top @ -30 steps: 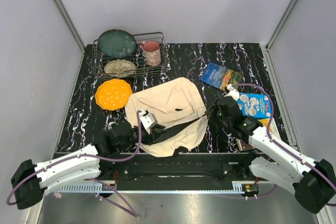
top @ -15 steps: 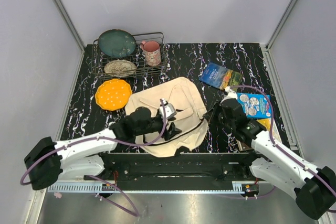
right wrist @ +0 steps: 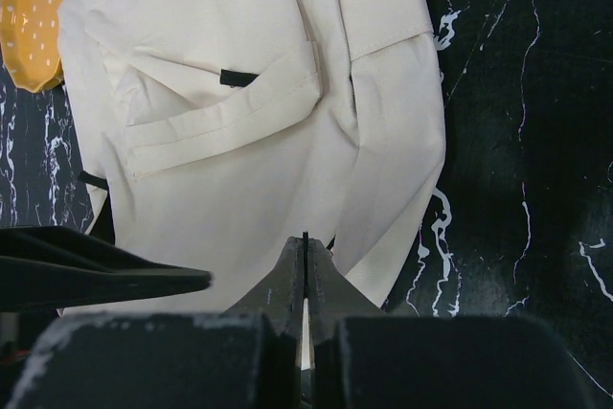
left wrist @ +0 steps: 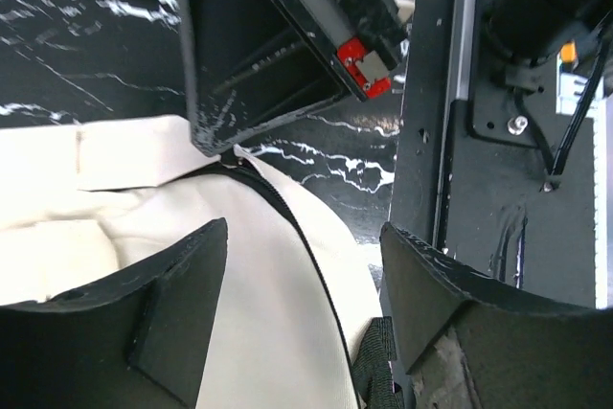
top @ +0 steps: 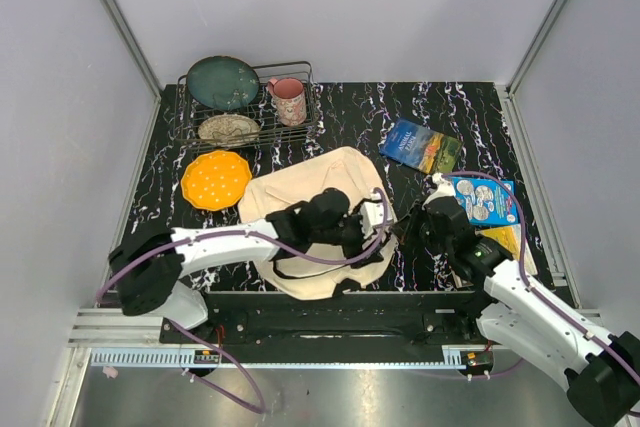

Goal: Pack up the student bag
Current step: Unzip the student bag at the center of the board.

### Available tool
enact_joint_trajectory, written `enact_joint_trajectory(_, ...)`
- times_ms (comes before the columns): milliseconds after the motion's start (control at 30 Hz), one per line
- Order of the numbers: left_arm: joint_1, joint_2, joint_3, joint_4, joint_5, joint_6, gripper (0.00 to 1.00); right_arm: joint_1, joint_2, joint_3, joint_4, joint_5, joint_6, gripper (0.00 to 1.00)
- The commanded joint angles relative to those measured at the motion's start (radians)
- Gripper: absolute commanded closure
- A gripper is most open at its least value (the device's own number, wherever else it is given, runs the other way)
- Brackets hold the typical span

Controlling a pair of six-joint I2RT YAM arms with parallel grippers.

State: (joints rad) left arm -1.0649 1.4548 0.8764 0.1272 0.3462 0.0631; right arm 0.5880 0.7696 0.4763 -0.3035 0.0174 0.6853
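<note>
The student bag (top: 310,192) is a cream canvas bag lying flat mid-table, also seen in the right wrist view (right wrist: 249,93). A black zipper line (left wrist: 287,227) runs along its near-right edge. My left gripper (top: 372,225) reaches across the bag and hovers open (left wrist: 302,265), one finger on each side of the zipper line, holding nothing. My right gripper (top: 405,227) is at the bag's right edge. It is shut (right wrist: 305,241), with a thin black bit of the bag's edge pinched at its tips. Its fingers (left wrist: 278,45) meet the zipper's end.
A wire rack (top: 300,72) at the back left holds a green plate (top: 222,82), a pink mug (top: 289,100) and a beige dish (top: 229,128). An orange plate (top: 215,179) lies left of the bag. A blue book (top: 420,145) and a booklet (top: 484,199) lie to the right.
My left arm has swung right over the bag, from its middle to its right edge, and its gripper has opened. My right gripper stayed shut at the bag's right edge.
</note>
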Motion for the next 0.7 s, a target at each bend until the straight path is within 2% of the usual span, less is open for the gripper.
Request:
enact_joint_trajectory(0, -0.039, 0.094, 0.11, -0.087, -0.052, 0.053, 0.32, -0.004, -0.019, -0.002, 0.003, 0.007, -0.006, 1.0)
enact_joint_trajectory(233, -0.073, 0.188, 0.19, -0.161, -0.165, 0.05, 0.35, -0.004, -0.032, 0.004, 0.0, 0.007, -0.009, 1.0)
enact_joint_trajectory(333, -0.076, 0.208, 0.203, -0.172, -0.223, 0.046, 0.41, -0.004, -0.033, 0.008, -0.003, 0.012, -0.01, 1.0)
enact_joint_trajectory(367, -0.076, 0.211, 0.208, -0.181, -0.24, 0.044, 0.54, -0.004, -0.033, 0.01, -0.008, 0.015, -0.01, 1.0)
enact_joint_trajectory(433, -0.078, 0.223, 0.22, -0.195, -0.254, 0.043, 0.66, -0.004, -0.036, 0.01, -0.009, 0.018, -0.012, 1.0)
enact_joint_trajectory(467, -0.078, 0.228, 0.223, -0.201, -0.265, 0.043, 0.76, -0.004, -0.035, 0.01, -0.011, 0.021, -0.012, 1.0)
enact_joint_trajectory(500, -0.078, 0.233, 0.223, -0.205, -0.265, 0.041, 0.92, -0.005, -0.038, 0.008, -0.011, 0.023, -0.012, 1.0)
enact_joint_trajectory(533, -0.078, 0.233, 0.223, -0.208, -0.265, 0.043, 1.0, -0.004, -0.039, 0.01, -0.011, 0.024, -0.01, 1.0)
enact_joint_trajectory(667, -0.084, 0.208, 0.191, -0.19, -0.265, 0.035, 1.0, -0.004, -0.036, 0.002, -0.016, 0.053, 0.002, 1.0)
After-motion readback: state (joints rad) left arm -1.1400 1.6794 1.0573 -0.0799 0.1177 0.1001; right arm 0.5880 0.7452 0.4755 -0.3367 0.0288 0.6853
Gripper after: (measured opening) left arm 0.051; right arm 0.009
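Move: The stretch of the bag's zipper that the left hand goes for lies about 6 cm below it, 1 cm ahead and 1 cm to its right; the zipper end in the shut right fingers is some 5 cm ahead of the left hand, 5 cm to its right and 3 cm down. The bag's middle is about 6 cm ahead, 13 cm left and 10 cm below. From the right hand, that stretch lies roughly 4 cm back, 4 cm left and 3 cm lower. The bag's zipper, kept pinched at its end by the nearly still right hand, gets a second grip: the left hand sinks about 6 cm onto it with fingers wide, easing slightly back and right, then a little forward, tipping its rightward-pointing fingers some 15 degrees farther down. Near the bottom they shut on the black zipper tape just short of the right fingertips. ##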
